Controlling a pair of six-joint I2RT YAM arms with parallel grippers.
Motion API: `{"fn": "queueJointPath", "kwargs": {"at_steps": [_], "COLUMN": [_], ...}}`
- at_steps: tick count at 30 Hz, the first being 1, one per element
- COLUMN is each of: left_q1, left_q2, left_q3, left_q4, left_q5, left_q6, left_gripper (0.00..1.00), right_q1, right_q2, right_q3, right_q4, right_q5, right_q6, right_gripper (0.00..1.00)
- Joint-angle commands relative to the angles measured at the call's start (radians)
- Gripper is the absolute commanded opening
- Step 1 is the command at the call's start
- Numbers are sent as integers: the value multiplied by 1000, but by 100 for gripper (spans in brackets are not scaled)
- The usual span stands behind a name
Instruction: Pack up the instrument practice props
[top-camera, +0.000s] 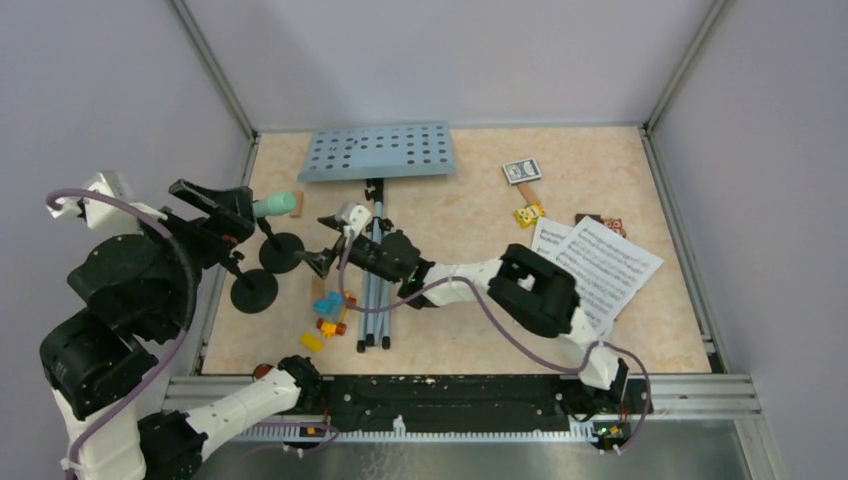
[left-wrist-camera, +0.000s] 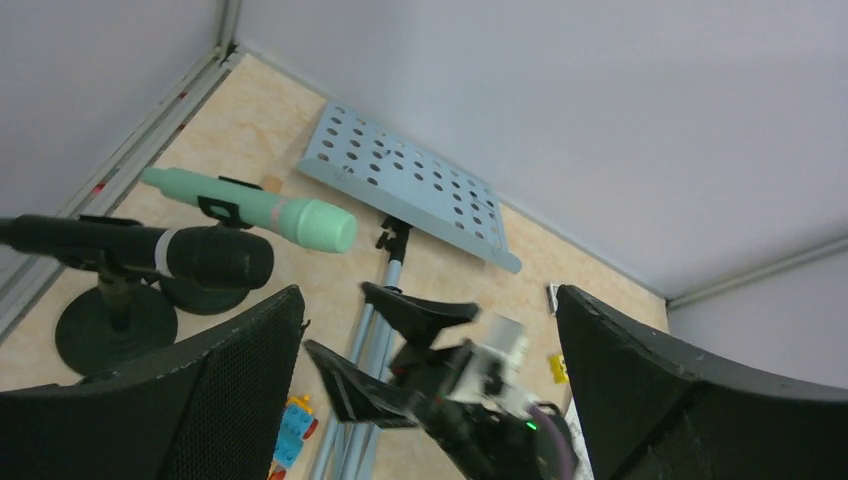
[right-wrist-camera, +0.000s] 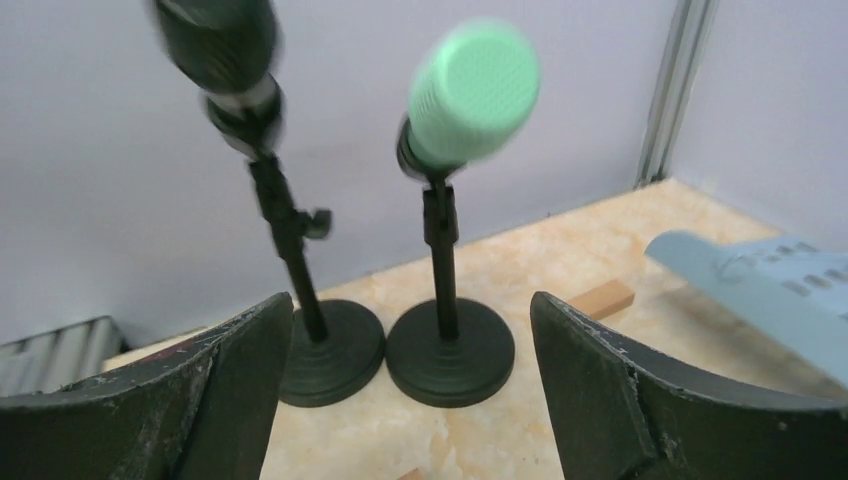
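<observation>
Two black round-based mic holders stand at the table's left. One carries the mint-green microphone, the other the black microphone. The pale-blue music desk lies at the back, its silver tripod pole stretching toward me. White sheet-music pages lie at the right. My right gripper is open and empty over the pole, facing the holders' bases. My left gripper hovers open by the microphones, gripping nothing.
Colourful toy bricks lie beside the pole's lower end. A yellow brick, a small printed box and a tan wooden block lie on the table. Grey walls close in the left, back and right.
</observation>
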Motion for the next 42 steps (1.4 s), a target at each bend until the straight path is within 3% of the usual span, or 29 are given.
{"fn": "queueJointPath", "kwargs": {"at_steps": [1,5,10,15,19,22,28,30,37,42], "left_q1": [1,1,2,2,29,134,584,706,1021,1065], "left_q2": [84,148,254,292,427,523,792,834,748,665], "left_q3": [67,58,42,-16,84,164,523,573,438,278], "left_q4": [-226,-280,-232,232,414,523,230,143,-84,-89], "left_q5": [-175,-258,-290,-257,-343,-229,316,412,451,427], "left_q6": [-229,-274,-281,113,343,472,270,198,-55,-81], "left_gripper": [99,98,98,99,99,99,99,99,98,98], "right_q1": [6,20,53,58,58,58,58,58,58,58], "right_q2": [-285,-497,-726,-943,-1083,-1157,-1245,-1257,-1268,-1275], "right_q3": [-283,-536,-744,-904,-986,-1024,-1053,-1051,-1034,-1035], "right_q4": [144,128,-29,-160,-254,-310,-383,-405,-501,-547], "right_q5": [-11,27,93,141,163,167,179,185,221,222], "right_q6": [-20,12,33,99,123,131,150,161,238,281], "right_gripper": [86,84,84,84,84,84,84,84,84,84]}}
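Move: Over the left of the table, the green microphone lies about 17 cm ahead of the left hand, 7 cm to its left and 24 cm below. The black microphone is only some 7 cm ahead but 14 cm left, about equally low. From the right hand, the green one is roughly 7 cm ahead, 12 cm left and 3 cm higher; the folded music stand's legs lie about 12 cm right, level fore and aft, 19 cm below. Swinging around above the microphones, the empty left hand runs about 25 cm forward, then hooks left some 18 cm while sinking and drawing back, open fingers turning about 40 degrees counter-clockwise and tipping down, closing on the green microphone without reaching it. The right hand, also open, rises briefly and retreats about 27 cm right and 12 cm back over the stand's legs, its fingers levelling out. ##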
